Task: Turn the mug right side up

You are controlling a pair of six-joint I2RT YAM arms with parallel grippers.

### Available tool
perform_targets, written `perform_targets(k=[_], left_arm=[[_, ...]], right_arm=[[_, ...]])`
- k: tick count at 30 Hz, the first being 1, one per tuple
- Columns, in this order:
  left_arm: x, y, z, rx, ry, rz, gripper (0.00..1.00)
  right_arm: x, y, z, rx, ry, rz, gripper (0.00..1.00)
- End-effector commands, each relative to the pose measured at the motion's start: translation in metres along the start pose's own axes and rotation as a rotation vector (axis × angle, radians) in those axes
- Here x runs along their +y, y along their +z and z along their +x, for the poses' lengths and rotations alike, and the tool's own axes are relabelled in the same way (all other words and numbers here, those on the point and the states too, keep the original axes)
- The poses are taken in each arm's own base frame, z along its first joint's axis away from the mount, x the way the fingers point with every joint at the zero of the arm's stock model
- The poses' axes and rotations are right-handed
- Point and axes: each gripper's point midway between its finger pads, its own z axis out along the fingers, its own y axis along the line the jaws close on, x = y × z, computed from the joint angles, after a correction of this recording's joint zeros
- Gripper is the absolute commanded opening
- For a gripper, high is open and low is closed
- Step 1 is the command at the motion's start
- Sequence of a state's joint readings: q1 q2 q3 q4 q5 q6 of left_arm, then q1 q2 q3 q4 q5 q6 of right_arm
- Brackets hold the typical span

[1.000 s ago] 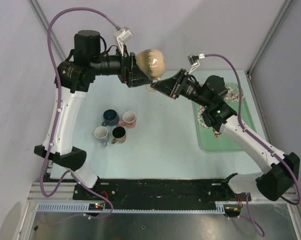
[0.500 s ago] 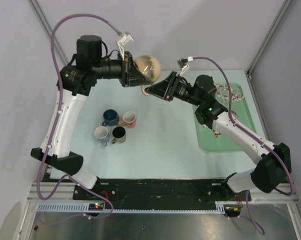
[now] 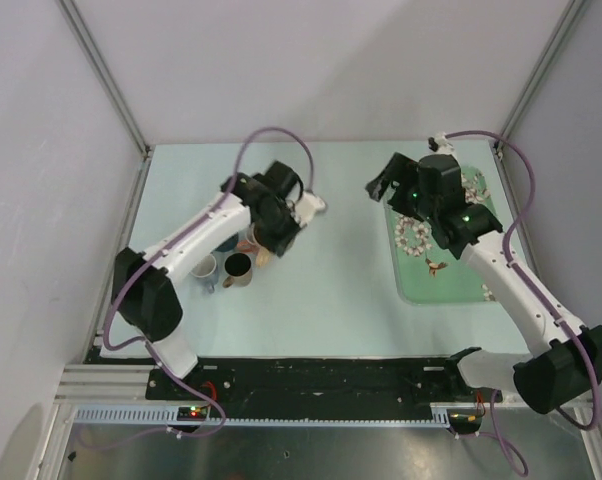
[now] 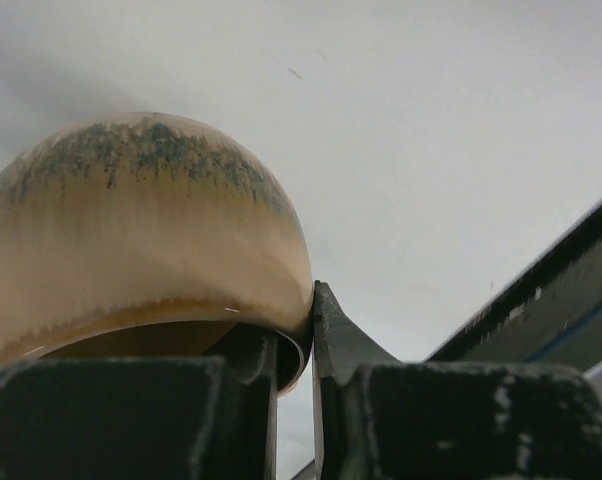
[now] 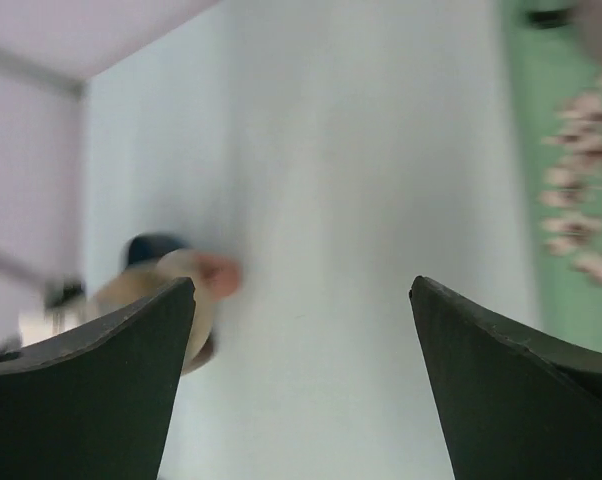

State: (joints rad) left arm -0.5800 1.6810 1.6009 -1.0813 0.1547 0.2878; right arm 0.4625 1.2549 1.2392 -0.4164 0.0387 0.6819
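Observation:
The mug [image 4: 131, 230] is round and tan with a green-speckled glaze. In the left wrist view it fills the left side. My left gripper [image 4: 293, 328] is shut on its rim, with one finger inside the opening and one outside. In the top view my left gripper [image 3: 274, 240] is low over the table beside the group of mugs, and the wrist hides most of the tan mug. My right gripper [image 3: 379, 186] is open and empty, at the right near the tray. Its wrist view [image 5: 301, 290] shows only bare table between the fingers.
A white mug [image 3: 202, 266] and a black mug [image 3: 238, 267] stand upright left of centre. A blue mug [image 3: 222, 243] and a pink one behind them are partly covered by my left arm. A green tray [image 3: 431, 285] with patterned items lies at the right.
My left arm has swung down from high at the back to the mug group, still holding the tan mug. My right gripper has drawn away from the mug to the right.

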Motion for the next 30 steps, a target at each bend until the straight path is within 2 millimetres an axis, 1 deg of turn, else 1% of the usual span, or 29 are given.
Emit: perform_targets(k=[1, 4, 6, 7, 9, 10, 14, 16, 17, 18, 19, 21, 22, 23, 24, 25, 26, 27, 28, 29, 30], left_arm=[[-0.033, 0.007, 0.028, 0.109, 0.3, 0.067, 0.0], [-0.056, 0.022, 0.047, 0.174, 0.367, 0.145, 0.0], [-0.063, 0.033, 0.059, 0.215, 0.403, 0.171, 0.0], [-0.064, 0.038, 0.064, 0.234, 0.419, 0.171, 0.0], [-0.06, 0.051, 0.074, 0.262, 0.448, 0.147, 0.0], [-0.054, 0.057, 0.077, 0.272, 0.465, 0.119, 0.0], [-0.04, 0.073, 0.093, 0.318, 0.514, 0.06, 0.0], [-0.039, 0.077, 0.098, 0.325, 0.53, 0.057, 0.0], [-0.038, 0.078, 0.1, 0.325, 0.536, 0.056, 0.01], [-0.038, 0.079, 0.101, 0.326, 0.542, 0.057, 0.07], [-0.038, 0.08, 0.101, 0.324, 0.547, 0.057, 0.15], [-0.038, 0.079, 0.101, 0.317, 0.556, 0.057, 0.34], [-0.034, 0.077, 0.101, 0.319, 0.559, 0.037, 0.45], [-0.032, 0.074, 0.099, 0.316, 0.555, 0.021, 0.52], [-0.03, 0.071, 0.095, 0.306, 0.542, 0.004, 0.58], [-0.028, 0.066, 0.092, 0.303, 0.523, -0.005, 0.62], [-0.028, 0.06, 0.084, 0.28, 0.498, -0.011, 0.65], [-0.03, 0.052, 0.079, 0.268, 0.465, 0.01, 0.69], [-0.031, 0.043, 0.067, 0.233, 0.433, 0.02, 0.71], [-0.035, 0.034, 0.061, 0.213, 0.401, 0.052, 0.74], [-0.036, 0.023, 0.049, 0.18, 0.378, 0.07, 0.76]], right_arm=[[-0.091, -0.01, -0.005, -0.033, -0.093, 0.351, 0.95], [-0.112, -0.005, -0.007, -0.027, -0.114, 0.415, 0.95], [-0.121, 0.003, -0.007, -0.022, -0.129, 0.44, 0.95], [-0.126, 0.008, -0.009, -0.025, -0.134, 0.453, 0.95], [-0.138, 0.021, -0.011, -0.022, -0.14, 0.477, 0.94], [-0.145, 0.027, -0.011, -0.025, -0.141, 0.496, 0.94], [-0.169, 0.049, -0.029, -0.108, -0.138, 0.603, 0.92], [-0.176, 0.064, -0.036, -0.143, -0.126, 0.643, 0.91], [-0.174, 0.072, -0.041, -0.158, -0.13, 0.642, 0.9], [-0.171, 0.085, -0.044, -0.153, -0.15, 0.627, 0.89], [-0.164, 0.101, -0.048, -0.146, -0.207, 0.598, 0.89], [-0.147, 0.128, -0.052, -0.102, -0.367, 0.521, 0.9], [-0.14, 0.138, -0.055, -0.075, -0.463, 0.493, 0.92], [-0.137, 0.149, -0.059, -0.036, -0.531, 0.48, 0.93], [-0.14, 0.154, -0.055, 0.034, -0.581, 0.475, 0.94], [-0.141, 0.164, -0.06, 0.075, -0.6, 0.472, 0.94], [-0.147, 0.167, -0.059, 0.127, -0.6, 0.487, 0.94], [-0.149, 0.176, -0.064, 0.156, -0.599, 0.491, 0.93], [-0.152, 0.183, -0.061, 0.202, -0.618, 0.477, 0.92], [-0.15, 0.192, -0.06, 0.23, -0.642, 0.454, 0.92], [-0.149, 0.199, -0.057, 0.256, -0.697, 0.436, 0.92]])
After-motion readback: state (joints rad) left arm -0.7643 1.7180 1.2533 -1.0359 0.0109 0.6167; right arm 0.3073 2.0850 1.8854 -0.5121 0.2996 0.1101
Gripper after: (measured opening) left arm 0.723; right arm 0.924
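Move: My left hand still pinches the tan mug by its rim. Its free spot on the table is about 3 cm back, 7 cm left and 14 cm below. From this hand the terracotta mug stands roughly 9 cm ahead and 8 cm left, the brown mug 2 cm back and 15 cm left, both about as low. From my empty right hand the mauve mug is about 25 cm ahead, 17 cm right and 24 cm down; the green tray's middle is 10 cm ahead and 26 cm right. With my left hand I lower the tan mug about 12 cm while drawing it back some 9 cm, turning clockwise and bringing the fingers upright, to set it beside the brown mug; then I open and ease off its rim. Meanwhile my open right hand swings right and down, then reaches forward about 20 cm towards the mauve mug, rolling its left side down some 40 degrees. ##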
